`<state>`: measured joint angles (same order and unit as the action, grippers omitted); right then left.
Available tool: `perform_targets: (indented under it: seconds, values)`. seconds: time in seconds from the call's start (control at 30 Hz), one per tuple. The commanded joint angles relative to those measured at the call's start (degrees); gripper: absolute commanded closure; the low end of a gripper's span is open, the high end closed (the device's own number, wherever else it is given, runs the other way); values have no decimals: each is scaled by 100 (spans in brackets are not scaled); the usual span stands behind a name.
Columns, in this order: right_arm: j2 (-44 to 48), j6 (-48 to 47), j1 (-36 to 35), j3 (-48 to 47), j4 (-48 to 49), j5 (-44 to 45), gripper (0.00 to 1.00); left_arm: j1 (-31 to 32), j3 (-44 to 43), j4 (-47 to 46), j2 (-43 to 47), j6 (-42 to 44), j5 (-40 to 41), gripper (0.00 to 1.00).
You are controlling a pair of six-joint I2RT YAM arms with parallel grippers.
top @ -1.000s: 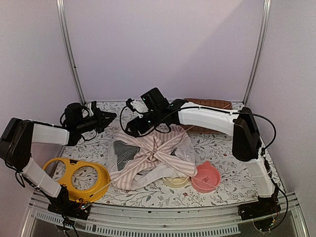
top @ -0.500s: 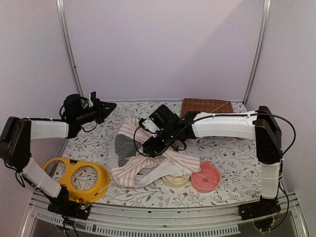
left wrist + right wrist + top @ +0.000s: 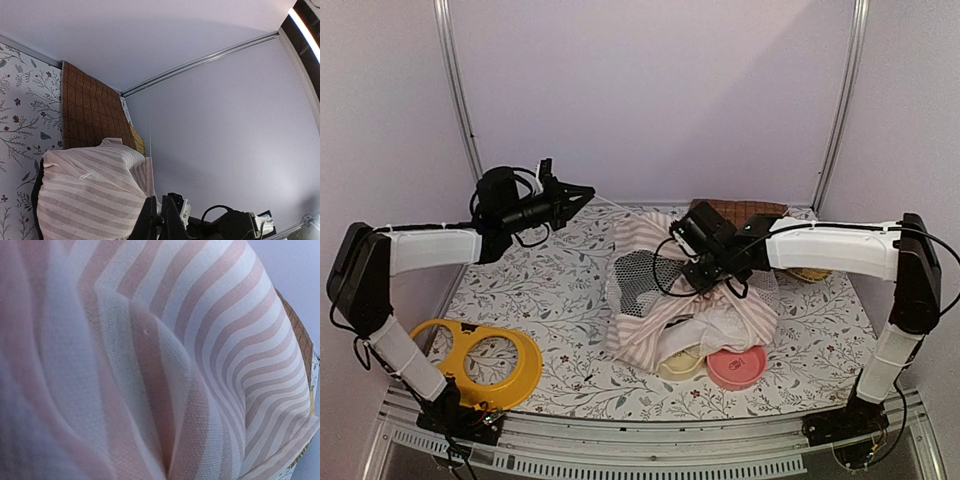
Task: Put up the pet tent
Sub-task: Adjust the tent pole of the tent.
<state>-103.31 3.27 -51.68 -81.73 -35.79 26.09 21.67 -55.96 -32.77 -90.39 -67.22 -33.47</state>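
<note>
The pet tent [image 3: 655, 310], pink-and-white striped with a white mesh panel [image 3: 638, 272], stands bunched and raised in the middle of the table. My right gripper [image 3: 698, 268] is buried in its upper fabric, shut on it. Striped cloth [image 3: 200, 340] fills the right wrist view and hides the fingers. My left gripper [image 3: 582, 191] hangs high at the back left, shut on a thin clear pole [image 3: 149, 145] that runs to the tent's top. In the left wrist view the jaws [image 3: 156, 220] are pressed together above the striped cloth [image 3: 85, 195].
A brown quilted mat [image 3: 740, 209] lies at the back right behind the tent. A pink bowl [image 3: 737, 367] and a cream bowl [image 3: 678, 365] sit at the tent's front edge. A yellow two-ring bowl holder [image 3: 475, 360] lies at the front left.
My right gripper has moved right and shut on the tent fabric. The left gripper has risen and swung right with the pole.
</note>
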Motion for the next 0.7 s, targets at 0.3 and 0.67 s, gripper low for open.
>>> perform_targets:
  seconds: [0.3,0.67]
  values:
    - [1915,987,216,2717,1067,-1370,66,1015,155,-358,-641,128,177,100]
    - [1858,393,145,1291,1251,-1947,21,1358,-57,-280,-766,148,204,100]
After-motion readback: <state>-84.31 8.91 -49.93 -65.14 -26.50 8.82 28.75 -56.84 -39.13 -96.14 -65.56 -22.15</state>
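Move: The right hand is shut on the tent fabric, with the tent's middle about 6 cm below it, 1 cm left and level fore and aft. The pink bowl sits roughly 10 cm back, 9 right and 12 below, and the brown mat some 30 ahead, 14 right and 14 below. The left hand holds the pole's end, the tent's middle about 8 cm back from it, 22 right and 21 below. Right hand pulls tent fabric about 12 cm down, right and back, opens, rises; left edges right with pole. ##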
